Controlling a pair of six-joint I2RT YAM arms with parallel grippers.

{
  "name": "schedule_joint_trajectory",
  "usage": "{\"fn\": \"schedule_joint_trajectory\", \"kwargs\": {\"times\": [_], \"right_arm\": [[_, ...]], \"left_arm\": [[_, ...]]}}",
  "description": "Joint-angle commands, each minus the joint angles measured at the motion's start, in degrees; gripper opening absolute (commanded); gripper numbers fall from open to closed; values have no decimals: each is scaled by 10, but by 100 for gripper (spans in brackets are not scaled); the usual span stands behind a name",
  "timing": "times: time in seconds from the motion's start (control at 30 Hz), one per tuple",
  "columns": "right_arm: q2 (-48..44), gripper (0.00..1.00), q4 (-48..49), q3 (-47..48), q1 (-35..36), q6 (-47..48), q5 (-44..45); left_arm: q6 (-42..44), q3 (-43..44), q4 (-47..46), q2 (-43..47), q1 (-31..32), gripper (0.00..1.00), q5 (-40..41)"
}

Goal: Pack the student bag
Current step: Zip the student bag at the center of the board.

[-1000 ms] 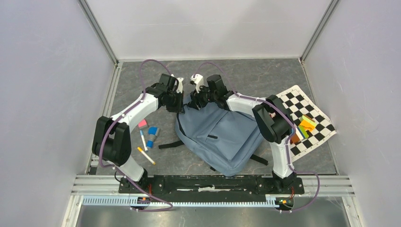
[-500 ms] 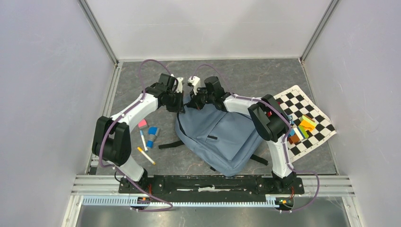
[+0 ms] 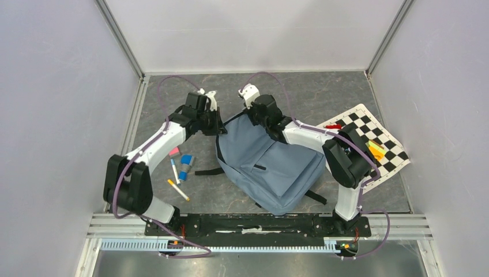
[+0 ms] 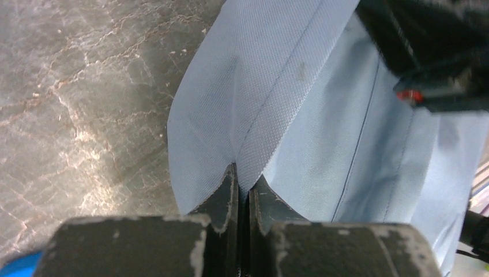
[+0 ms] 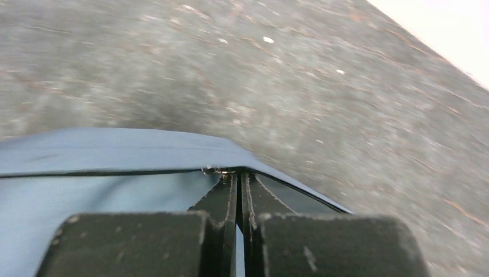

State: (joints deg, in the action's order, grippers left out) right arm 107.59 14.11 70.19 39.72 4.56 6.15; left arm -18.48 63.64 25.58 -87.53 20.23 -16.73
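Observation:
The student bag [image 3: 271, 167], grey-blue with black straps and a front pocket, lies flat in the middle of the table, its top end towards the far side. My left gripper [image 3: 220, 128] is at the bag's top left corner. In the left wrist view it [image 4: 243, 183] is shut on a raised fold of the bag's fabric [image 4: 271, 86]. My right gripper [image 3: 255, 119] is at the bag's top edge. In the right wrist view it [image 5: 237, 176] is shut at the black zipper line, with a small metal zipper pull [image 5: 216, 170] at its tips. The bag's inside is hidden.
Left of the bag lie a pink eraser [image 3: 173, 151], a blue block [image 3: 185, 163], a blue pen [image 3: 175, 171] and a yellow marker [image 3: 178, 190]. A checkered board [image 3: 377, 141] with coloured blocks [image 3: 376, 150] lies at the right, partly under my right arm.
My right gripper has moved right and towards the far side along the bag's top edge, lifting that edge. My left gripper keeps its hold and has shifted slightly left.

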Motion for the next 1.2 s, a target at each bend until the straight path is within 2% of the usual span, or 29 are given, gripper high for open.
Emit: {"fn": "schedule_joint_trajectory", "kwargs": {"times": [0.0,0.1,0.23,0.4,0.47,0.6,0.67,0.73,0.9,1.03,1.17], "right_arm": [[2,0,-48,36,-21,41,198],[6,0,-75,40,-24,49,239],[-12,0,-104,33,-34,47,251],[-33,0,-197,46,-56,31,200],[-38,0,-241,61,-62,39,142],[-64,0,-310,83,-62,67,-19],[-77,0,-333,90,-62,78,-116],[-90,0,-342,92,-63,74,-178],[-109,0,-349,85,-62,59,-226],[-118,0,-349,78,-62,55,-235],[-120,0,-352,74,-62,49,-243]], "left_arm": [[-97,-64,-48,89,-18,2,-3],[-120,-102,-61,134,-31,2,21],[-125,-140,-49,182,-47,2,52],[-107,-160,0,246,-50,3,140],[-98,-156,16,270,-50,12,163],[-65,-126,6,287,-47,56,122],[-48,-109,-19,282,-43,71,95],[-27,-99,-59,267,-37,81,70],[36,-56,-126,186,-15,89,13],[196,-30,-148,124,43,97,62],[222,-38,-215,90,61,100,46]]}}
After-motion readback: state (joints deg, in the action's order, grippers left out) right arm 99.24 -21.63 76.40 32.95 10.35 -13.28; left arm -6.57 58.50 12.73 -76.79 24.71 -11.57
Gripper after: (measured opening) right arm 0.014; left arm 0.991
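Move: The right hand already grips the zip slider. The still-open right stretch of the zip lies about 7 cm to that hand's right, 6 cm back and 4 cm lower, with the front-pocket pull about 19 cm back and 4 cm right. The left hand pinches the bag's zip edge; from it the slider is some 8 cm ahead and 8 cm right, level with it. The loose strap lies 13 cm back and 5 cm left, the blue block 11 cm back and 13 cm left, both about 10 cm below. Still pinching the slider, the right hand pulls it about 6 cm to the right while sinking a little, then about 6 cm back along the bag's opening, tipping its fingers some 20 degrees further down. The left hand first draws the pinched edge back and left about 5 cm, then opens wide, lets go, lifts clear and swings right and forward over the bag, nearing the right hand. ##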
